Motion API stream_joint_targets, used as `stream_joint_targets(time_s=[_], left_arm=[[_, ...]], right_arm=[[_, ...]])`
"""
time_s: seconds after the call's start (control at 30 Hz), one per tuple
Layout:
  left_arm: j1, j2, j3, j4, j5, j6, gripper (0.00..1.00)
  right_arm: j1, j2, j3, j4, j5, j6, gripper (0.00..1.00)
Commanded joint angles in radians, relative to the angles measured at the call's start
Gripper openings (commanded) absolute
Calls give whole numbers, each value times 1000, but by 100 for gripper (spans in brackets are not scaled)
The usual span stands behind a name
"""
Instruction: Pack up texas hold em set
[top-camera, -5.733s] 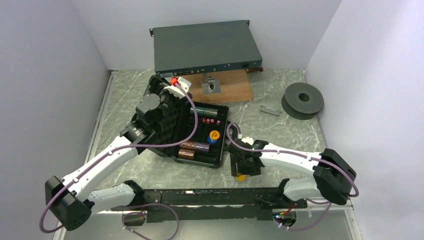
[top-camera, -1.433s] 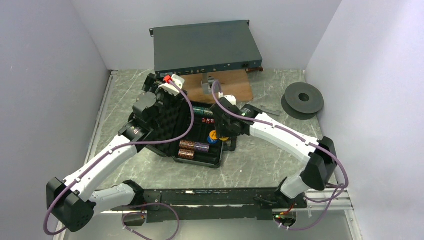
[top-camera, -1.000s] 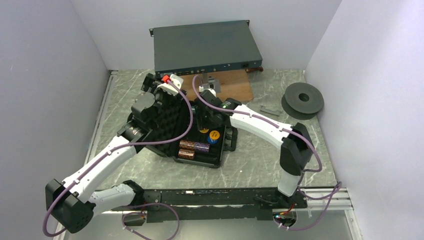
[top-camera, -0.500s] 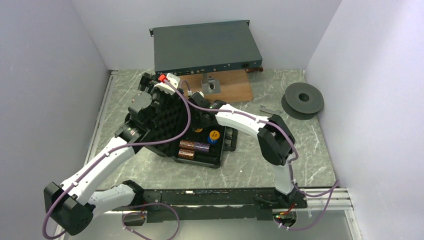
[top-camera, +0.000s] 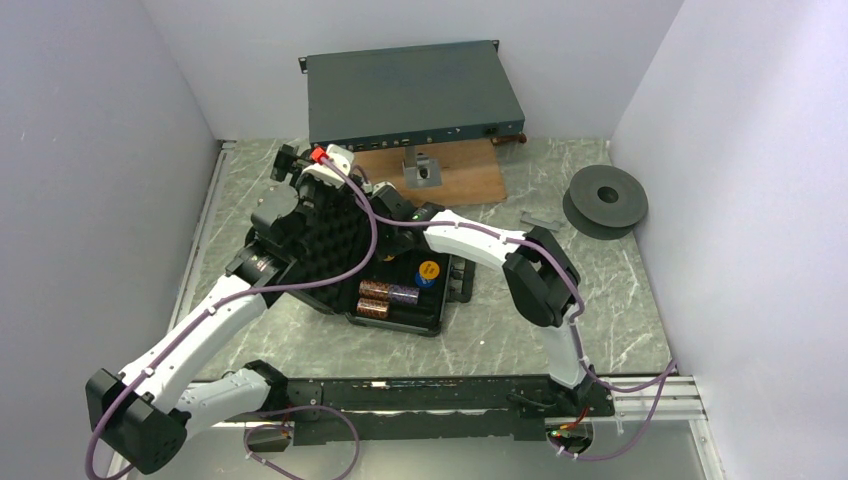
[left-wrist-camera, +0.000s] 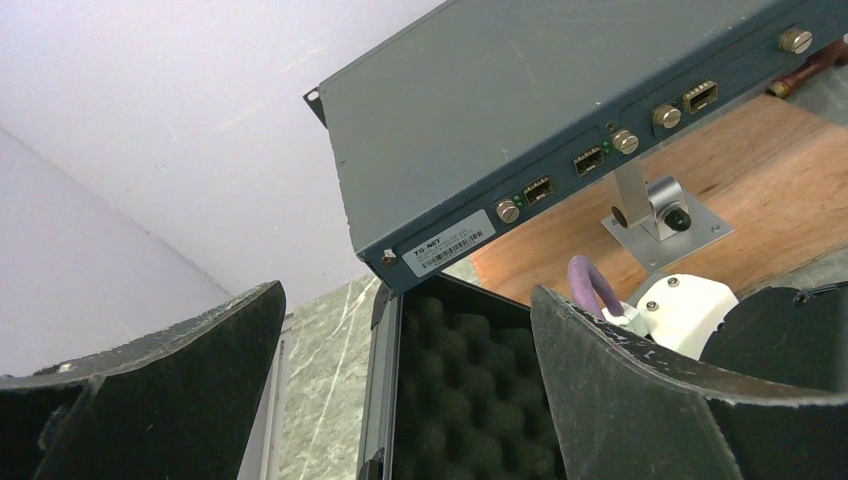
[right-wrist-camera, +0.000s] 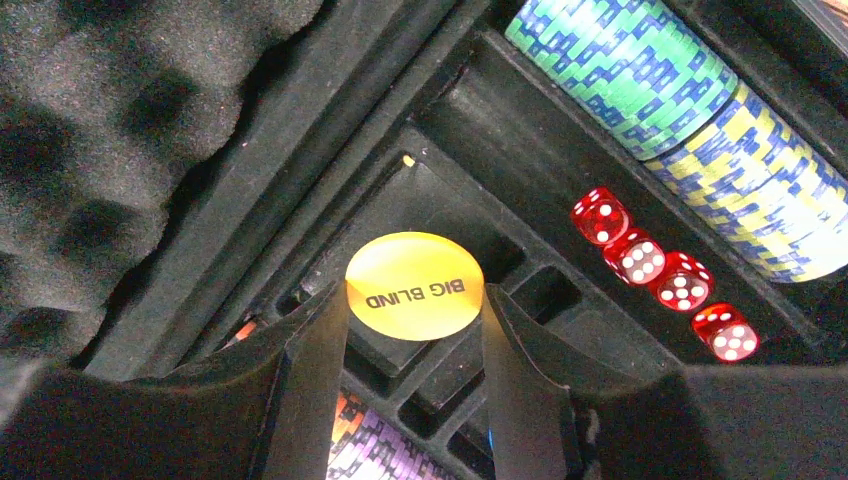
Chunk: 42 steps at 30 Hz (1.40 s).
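Note:
The black case lies open, its foam-lined lid raised on the left. My right gripper is shut on a yellow disc marked BIG BLIND, just above a slot of the tray by the lid hinge. In the tray lie red dice, a green-blue chip stack, a yellow-blue stack and purple-orange chips. A blue and orange disc also sits in the tray. My left gripper stands wide open at the lid's far edge, with the foam beyond its fingers.
The large grey-blue rack unit stands at the back on a metal bracket and a wooden board. A dark grey spool and a small grey strip lie at the right. Walls close both sides.
My right gripper has carried the yellow disc from the table right of the case over the tray and leftward to the lid hinge. My left gripper has shifted slightly back and left along the lid.

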Motion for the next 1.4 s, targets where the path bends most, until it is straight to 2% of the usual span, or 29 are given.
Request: stream_joint_targets(time_s=[0.0, 0.17, 0.27, 0.4, 0.5, 0.73, 1.0, 1.37], left_arm=[[10, -19, -2, 46, 23, -33, 100], [14, -12, -2, 43, 29, -36, 100], [17, -11, -2, 43, 32, -41, 100], [19, -9, -2, 41, 35, -44, 100], [19, -8, -2, 41, 36, -44, 100], [19, -10, -2, 41, 34, -42, 100], [19, -16, -4, 43, 40, -55, 100], [20, -78, -60, 119, 83, -50, 100]], right_arm=[[5, 10, 35, 63, -9, -31, 38], [5, 16, 30, 69, -23, -32, 43], [4, 18, 20, 79, -35, -35, 51], [5, 17, 9, 90, -53, -42, 67], [5, 13, 5, 91, -55, -44, 73], [12, -32, -13, 82, -48, -34, 74], [31, -158, -67, 68, -15, -19, 75], [34, -300, -184, 55, 13, 29, 76]])
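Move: Just under the right fingertips, which already grip the yellow BIG BLIND disc by its rim, is the empty square well it is taken to: about 1 cm to the left and 2 cm below. The stacked yellow-and-blue discs lie some 8 cm right and 3 cm back, the red dice 8 cm right and 4 cm ahead, the orange-purple chips 8 cm straight back. From the raised left hand the well is roughly 11 cm right, 2 cm back and 31 cm down. Easing the held BIG BLIND disc about 1 cm left over the square well, the right hand opens its fingers from half to three-quarters wide and lets go. It pauses there, then pulls away, rising about 6 cm while backing some 3 cm towards the base and drifting 2 cm right, fingers still open and the wrist tilting slightly. ##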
